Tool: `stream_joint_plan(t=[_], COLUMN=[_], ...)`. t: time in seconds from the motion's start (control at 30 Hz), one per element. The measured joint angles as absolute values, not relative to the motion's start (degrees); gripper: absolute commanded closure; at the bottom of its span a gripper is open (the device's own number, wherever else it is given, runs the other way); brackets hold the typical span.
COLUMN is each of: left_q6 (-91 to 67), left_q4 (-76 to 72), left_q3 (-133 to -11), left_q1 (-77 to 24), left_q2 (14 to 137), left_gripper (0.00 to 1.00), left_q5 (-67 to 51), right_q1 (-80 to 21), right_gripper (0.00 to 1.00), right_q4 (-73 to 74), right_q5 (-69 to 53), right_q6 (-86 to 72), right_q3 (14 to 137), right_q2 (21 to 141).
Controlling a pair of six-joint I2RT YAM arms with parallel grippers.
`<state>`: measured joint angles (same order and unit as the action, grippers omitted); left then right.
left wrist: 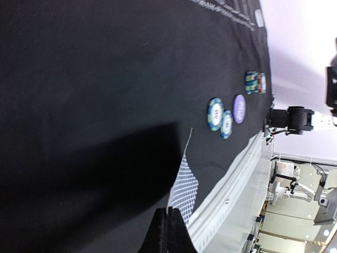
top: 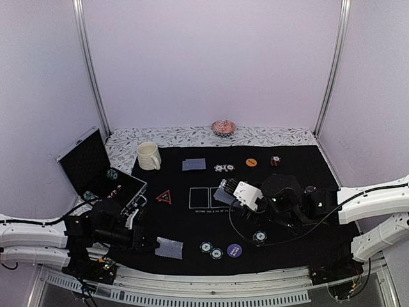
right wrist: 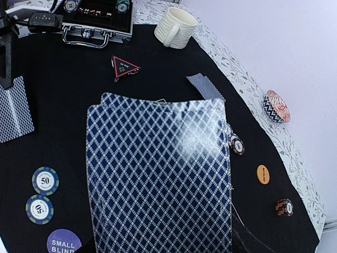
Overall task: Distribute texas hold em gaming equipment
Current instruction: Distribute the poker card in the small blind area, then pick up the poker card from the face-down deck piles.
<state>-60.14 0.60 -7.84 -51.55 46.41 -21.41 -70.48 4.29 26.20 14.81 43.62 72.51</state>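
Note:
My left gripper (left wrist: 169, 224) is shut on the near edge of one blue-backed playing card (left wrist: 185, 188), low over the black mat's front edge (top: 169, 247). My right gripper (top: 231, 192), part open, holds a deck of cards (right wrist: 158, 179) that fills its view and hides its fingers. It hovers over the mat's middle. Two chips (top: 211, 249) and a purple button (top: 234, 250) lie at the front, with another chip (top: 259, 237) beside them. Farther back are a card pair (top: 193, 164), chips (top: 223, 168), an orange button (top: 251, 162), a chip stack (top: 275, 160) and the red-outlined triangle (top: 164, 197).
An open metal case (top: 96, 167) holding chips stands at the left. A cream mug (top: 148, 155) sits at the mat's back left corner. A pink dish (top: 223, 127) rests on the patterned cloth by the back wall. Two white card outlines (top: 204, 197) mark the mat's centre.

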Motion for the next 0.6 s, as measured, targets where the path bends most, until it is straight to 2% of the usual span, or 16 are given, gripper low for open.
stream_joint_plan(t=[0.07, 0.13, 0.2, 0.23, 0.4, 0.6], left_q6=[-60.45, -60.53, -60.55, -60.49, -61.14, -60.80], left_q4=[-0.19, -0.97, -1.13, -0.97, 3.27, 13.08], left_q3=[-7.62, -7.62, -7.62, -7.64, -8.23, -12.47], left_q1=[-51.77, -51.88, -51.96, -52.01, -52.25, -52.86], left_q2=[48.18, 49.01, 49.17, 49.12, 46.33, 39.22], left_gripper=[1.00, 0.83, 0.60, 0.57, 0.48, 0.49], left_q5=[-21.41, -21.32, -20.99, -20.62, -17.21, -10.57], right_q1=[-70.48, -70.48, -70.48, -70.48, -70.48, -70.48], right_gripper=[0.45, 0.45, 0.44, 0.44, 0.45, 0.45], right_q4=[4.32, 4.32, 4.32, 4.43, 5.10, 5.69], right_q5=[26.11, 26.00, 25.93, 25.91, 25.45, 24.86], right_q6=[14.90, 15.03, 15.03, 15.03, 15.03, 15.09], right_q3=[43.70, 43.77, 43.77, 43.77, 43.88, 43.99], right_q2=[72.51, 72.51, 72.51, 72.51, 72.51, 72.51])
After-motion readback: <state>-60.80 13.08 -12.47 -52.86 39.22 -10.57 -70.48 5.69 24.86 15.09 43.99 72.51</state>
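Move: At the cloth's near left edge, the left hand pinches a card by its end. The card's spot in the small blind area lies about 4 cm to this hand's right, 1 cm back and 3 cm below. Beyond it along the same edge, the left chip is 16 cm right and 1 cm ahead of the hand, the right chip 20 cm right and 2 cm back, and the small blind button 25 cm right and level with it. From the right hand, holding the deck, the spot is 20 cm left, 9 cm back and 15 cm down. Sinking barely 1 cm over the spot, the left hand opens its shut fingers to about half and lets go of the card's end. It then backs away from the card, rising about 2.5 cm and going some 2 cm forward and nearly as far left, while the wrist turns about 10 degrees, mostly counter-clockwise. ##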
